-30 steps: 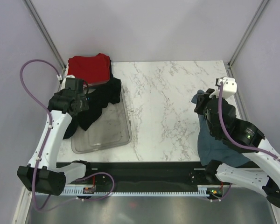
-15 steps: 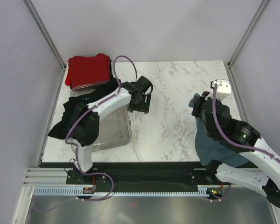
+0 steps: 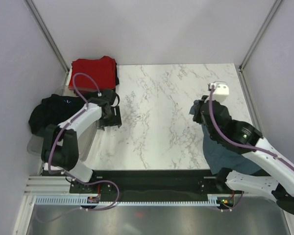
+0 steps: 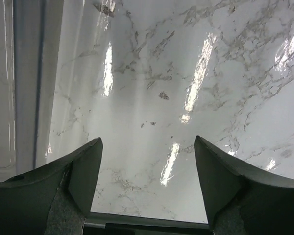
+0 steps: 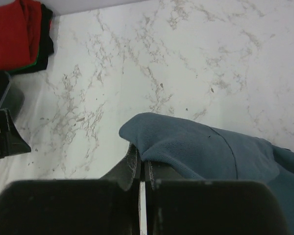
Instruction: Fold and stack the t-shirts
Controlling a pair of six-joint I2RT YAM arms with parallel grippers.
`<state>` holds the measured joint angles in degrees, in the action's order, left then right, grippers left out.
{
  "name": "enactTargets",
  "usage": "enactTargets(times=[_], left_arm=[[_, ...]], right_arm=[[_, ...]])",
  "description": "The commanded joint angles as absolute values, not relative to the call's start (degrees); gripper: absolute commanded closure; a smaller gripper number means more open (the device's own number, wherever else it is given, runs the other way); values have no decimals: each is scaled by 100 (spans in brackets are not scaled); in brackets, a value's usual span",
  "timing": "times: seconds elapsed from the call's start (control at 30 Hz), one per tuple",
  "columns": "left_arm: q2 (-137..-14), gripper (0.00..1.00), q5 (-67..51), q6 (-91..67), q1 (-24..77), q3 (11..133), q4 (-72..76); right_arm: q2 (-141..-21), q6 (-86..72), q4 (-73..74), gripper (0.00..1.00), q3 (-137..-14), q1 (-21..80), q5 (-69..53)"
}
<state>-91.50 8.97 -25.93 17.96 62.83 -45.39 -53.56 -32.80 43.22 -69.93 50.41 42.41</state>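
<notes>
A bright red t-shirt [image 3: 93, 72] lies folded at the table's back left and also shows in the right wrist view [image 5: 12, 34]. A black t-shirt [image 3: 51, 115] lies bunched at the far left over the tray. My left gripper [image 3: 110, 116] is open and empty, low over bare marble beside the tray; its jaws stand wide apart [image 4: 147, 161]. My right gripper [image 3: 198, 111] is shut on a fold of the slate blue-grey t-shirt [image 5: 196, 152], jaws pressed together [image 5: 141, 161]. The rest of that shirt [image 3: 225, 154] hangs down towards the front right edge.
A clear grey plastic tray [image 3: 38, 147] sits at the left table edge, partly overhanging it; its wall shows in the left wrist view [image 4: 19, 98]. A dark layer [image 5: 48, 41] lies under the red shirt. Metal frame posts stand at the back corners.
My left arm has swung back from the table's middle to the left, and the black shirt and tray have shifted left. My right gripper has moved left with the blue-grey shirt.
</notes>
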Motion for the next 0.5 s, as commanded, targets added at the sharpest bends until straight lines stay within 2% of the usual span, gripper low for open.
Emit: enactTargets(times=[0.0,0.17,0.3,0.33,0.4,0.47], left_arm=[[-8675,18,880,-2355,1610,5951,-4342],[-8263,19,467,-2540,1529,5704,-4254],[-7683,19,106,-2864,1529,5686,-4157],[-7551,19,45,-2874,1521,5730,-4157],[-7201,19,-113,-2883,1521,5792,-4166],[-6988,19,-184,-2839,1521,5836,-4192]], right_arm=[[-5870,-3156,3780,100,-7382,5063,3527],[-7106,-2629,3533,100,-8532,5071,2138],[-8338,-2119,4033,100,-10699,5071,1249],[-8567,-1875,4278,100,-11880,5080,1039],[-8973,-1619,4324,100,-12924,5080,836],[-9026,-1460,4035,100,-13902,5071,1141]])
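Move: The right hand, gripping a corner of the blue t-shirt, has the bare middle of the table about 14 cm to its left, 4 cm ahead and 31 cm below; the shirt's body hangs some 13 cm right, 10 cm back and 18 cm lower. From this hand the red shirt stack lies about 44 cm left and 25 cm ahead, the clear tray 51 cm left and 2 cm ahead. For the left hand, that bare middle is roughly 18 cm right, level ahead, 5 cm below. Still pinching the blue t-shirt's corner in shut fingers, the right hand sweeps about 19 cm left over the bare table, first almost level, then climbing steeply to some 14 cm higher and easing forward, the wrist turning some 30 degrees counter-clockwise. The open, empty left hand draws back slightly, then lifts beside the tray. ##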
